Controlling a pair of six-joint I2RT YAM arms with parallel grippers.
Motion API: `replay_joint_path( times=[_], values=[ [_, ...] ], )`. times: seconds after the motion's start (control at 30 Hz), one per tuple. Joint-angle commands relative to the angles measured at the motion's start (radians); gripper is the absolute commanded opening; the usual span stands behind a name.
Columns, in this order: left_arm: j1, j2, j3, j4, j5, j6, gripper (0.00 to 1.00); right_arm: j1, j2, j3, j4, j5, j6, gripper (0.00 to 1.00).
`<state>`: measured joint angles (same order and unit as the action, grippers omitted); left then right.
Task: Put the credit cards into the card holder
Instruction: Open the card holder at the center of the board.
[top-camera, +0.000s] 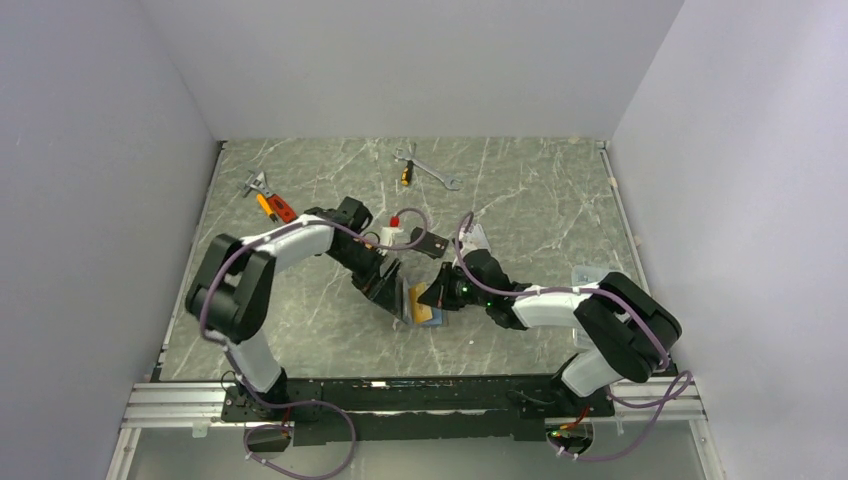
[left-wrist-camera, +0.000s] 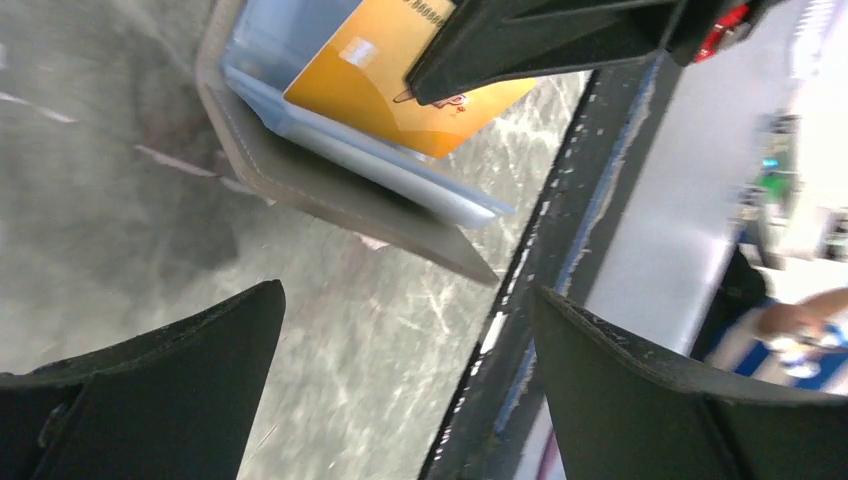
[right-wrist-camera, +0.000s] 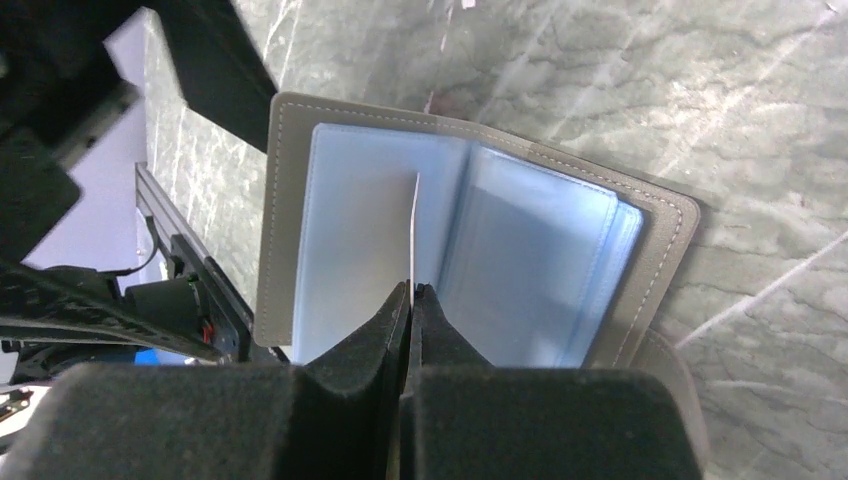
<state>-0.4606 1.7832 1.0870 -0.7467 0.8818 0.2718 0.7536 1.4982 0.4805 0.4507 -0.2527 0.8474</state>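
Note:
The card holder (right-wrist-camera: 655, 250) lies open on the table, taupe outside with light blue pockets inside; it also shows in the top view (top-camera: 415, 303) and the left wrist view (left-wrist-camera: 330, 195). My right gripper (right-wrist-camera: 412, 290) is shut on the orange credit card (left-wrist-camera: 400, 95), which stands edge-on (right-wrist-camera: 413, 230) over the holder's middle fold. The card's lower edge is down among the blue pockets. My left gripper (left-wrist-camera: 405, 300) is open and holds nothing, hovering over bare table just beside the holder's near corner. In the top view the left gripper (top-camera: 388, 288) and the right gripper (top-camera: 440, 296) flank the holder.
A black card-sized piece (top-camera: 432, 243) lies behind the holder. Wrenches (top-camera: 430, 172) (top-camera: 255, 184) and an orange-handled tool (top-camera: 272, 207) lie toward the back. A clear plastic box (top-camera: 590, 276) sits at the right. The table's front rail (left-wrist-camera: 560, 250) runs close to the holder.

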Motion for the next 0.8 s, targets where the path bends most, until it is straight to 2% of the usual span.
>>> replay_joint_path(
  times=[0.0,0.13,0.2,0.33,0.4,0.57,0.77],
  values=[
    [-0.002,-0.196,0.035,-0.061,-0.213,0.118,0.99,0.015,0.010,0.048,0.048,-0.007,-0.010,0.00],
    [0.025,-0.326,0.116,-0.114,-0.317,0.170,0.99,0.030,0.045,0.058,0.052,-0.007,-0.006,0.00],
    [0.045,-0.335,0.172,-0.140,-0.377,0.172,0.99,0.044,0.059,0.073,0.043,-0.004,-0.007,0.00],
    [0.087,-0.292,0.304,-0.299,-0.296,0.243,0.99,0.078,0.052,0.108,-0.005,0.030,-0.020,0.00],
    [0.087,-0.317,0.298,-0.289,-0.275,0.280,1.00,0.093,0.049,0.126,-0.030,0.042,-0.025,0.00],
    [0.082,-0.479,0.147,-0.090,-0.286,0.327,0.99,0.142,0.022,0.191,-0.138,0.112,-0.070,0.00],
    [0.088,-0.469,0.168,-0.119,-0.251,0.323,0.99,0.204,0.037,0.263,-0.233,0.162,-0.109,0.00]
  ],
)
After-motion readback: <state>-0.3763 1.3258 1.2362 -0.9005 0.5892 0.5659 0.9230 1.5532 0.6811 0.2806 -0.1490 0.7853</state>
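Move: About 5 cm to the right of the left hand, 2 cm nearer the base and 5 cm down, is the middle of the card holder, its left cover propped up. From the left hand the orange card stack lies roughly 8 cm forward and 6 cm left, the black cards 10 cm forward and 7 cm right. For the right hand, pinching an orange card, the holder is almost directly underneath, some 3 cm down, 1 cm left and 1 cm back; the black cards are 12 cm straight ahead. Backing off from the holder with its fingers still wide open, the left hand climbs about 13 cm, heading also forward and left by 5 to 6 cm, overshooting forward a little before drawing back, while it rolls some 40 degrees and its fingertips swing forward. The right hand keeps its pinch on the orange card and pushes left about 5 cm with the card braced against the open holder, easing up slightly towards the end. ##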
